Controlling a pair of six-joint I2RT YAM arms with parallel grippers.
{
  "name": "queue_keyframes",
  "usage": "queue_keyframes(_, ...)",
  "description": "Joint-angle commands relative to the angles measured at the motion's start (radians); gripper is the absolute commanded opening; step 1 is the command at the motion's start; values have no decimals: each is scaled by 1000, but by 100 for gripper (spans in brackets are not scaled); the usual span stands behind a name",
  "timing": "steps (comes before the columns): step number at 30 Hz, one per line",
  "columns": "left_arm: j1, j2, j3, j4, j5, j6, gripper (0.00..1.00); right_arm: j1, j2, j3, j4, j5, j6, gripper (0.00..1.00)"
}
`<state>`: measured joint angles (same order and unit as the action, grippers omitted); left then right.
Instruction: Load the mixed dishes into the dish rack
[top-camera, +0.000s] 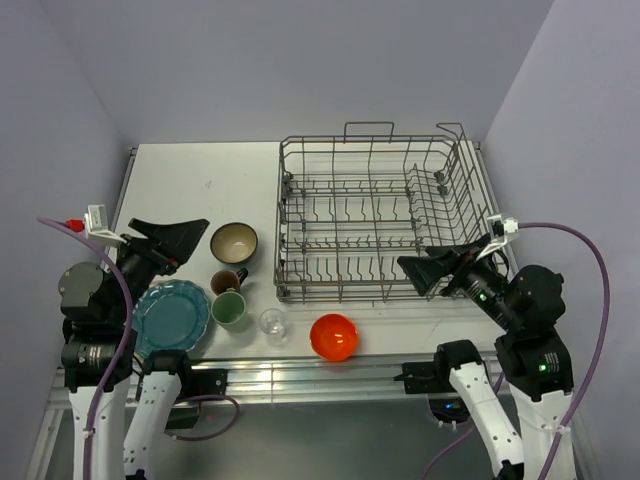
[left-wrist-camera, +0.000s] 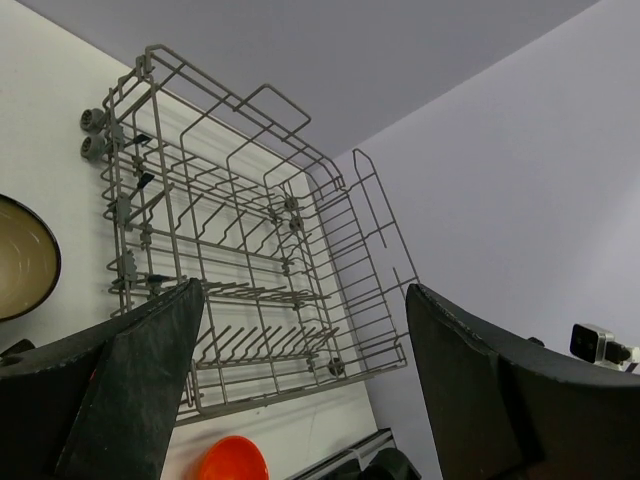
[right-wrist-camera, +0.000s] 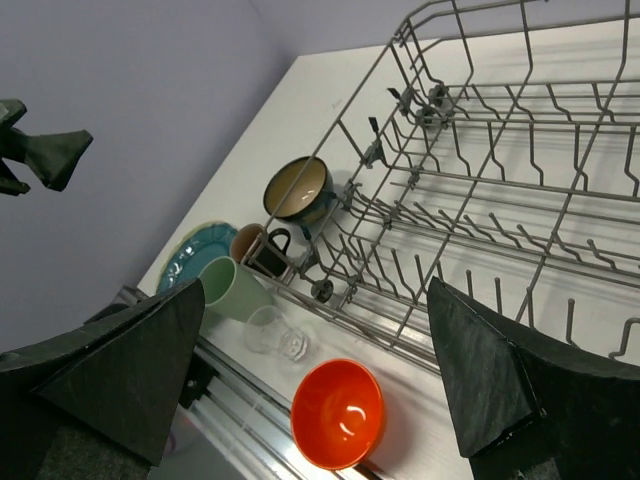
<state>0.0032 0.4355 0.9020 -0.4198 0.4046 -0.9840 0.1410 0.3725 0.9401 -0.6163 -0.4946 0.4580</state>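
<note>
The grey wire dish rack (top-camera: 340, 294) stands at the right of the table with nothing in it. In front of it lie the orange bowl (top-camera: 334, 336) and the small clear glass (top-camera: 272, 322). To its left are the pale green mug (top-camera: 229, 309), the dark brown mug (top-camera: 226, 281), the blue bowl with cream inside (top-camera: 234, 243) and the teal scalloped plate (top-camera: 170, 318). My left gripper (top-camera: 190, 245) hangs open above the plate's far edge, left of the blue bowl. My right gripper (top-camera: 412, 275) is open over the rack's near right corner. Neither holds anything.
Lilac walls close in the table on the left, back and right. A metal rail (top-camera: 300, 375) runs along the near edge, just in front of the orange bowl. In the right wrist view the orange bowl (right-wrist-camera: 338, 412) lies below and between the fingers, the glass (right-wrist-camera: 275, 335) to its left.
</note>
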Motion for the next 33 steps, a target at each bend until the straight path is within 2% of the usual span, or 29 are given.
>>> queue_keyframes(1, 4, -18, -8, 36, 34, -1, 89, -6, 32, 92, -55, 13, -70, 100)
queue_keyframes(6, 4, -1, -29, 56, 48, -2, 88, -4, 97, 126, -132, -71, -137, 100)
queue_keyframes(13, 6, 61, -26, 39, 30, 37, 89, 15, 281, 181, -175, 60, -176, 100)
queue_keyframes(16, 6, 129, 18, -31, -25, 102, 91, 95, 387, 247, -190, 167, -159, 100)
queue_keyframes(17, 6, 152, 46, -72, -53, 141, 91, 179, 451, 300, -200, 265, -150, 100)
queue_keyframes(22, 4, 279, 113, -148, -116, 231, 90, 469, 708, 491, -305, 534, -136, 100)
queue_keyframes(24, 4, 289, 110, -157, -130, 249, 90, 613, 741, 534, -324, 656, -104, 100)
queue_keyframes(26, 6, 278, 91, -155, -136, 260, 90, 687, 731, 493, -304, 703, -66, 100)
queue_keyframes(30, 4, 240, 43, -151, -135, 272, 90, 857, 642, 310, -188, 656, 8, 100)
queue_keyframes(33, 4, 232, 9, -143, -116, 271, 90, 992, 632, 204, -184, 786, 99, 100)
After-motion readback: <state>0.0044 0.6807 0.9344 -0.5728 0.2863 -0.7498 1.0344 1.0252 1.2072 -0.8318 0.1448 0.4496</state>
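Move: The orange bowl lies about 13 cm to the right hand's left, some 2 cm back and 31 below; the clear glass stands roughly 14 cm left of that bowl and a couple farther out. The rack's middle is about 25 cm ahead of this hand and 3 left. The left hand has the tan bowl about 16 cm straight ahead and 34 below, with the brown mug 11 cm nearer than that bowl and 1 to its left. Towards the orange bowl, touching nothing, the wide-open right hand loops forward about 8 cm, swings left some 12, then draws back level with its start while sinking about 8, its fingers tipping down and its left side rolling downward. The open left hand goes down and forward towards the tan bowl, easing back slightly at the end, fingers tipping down about 15 degrees. ##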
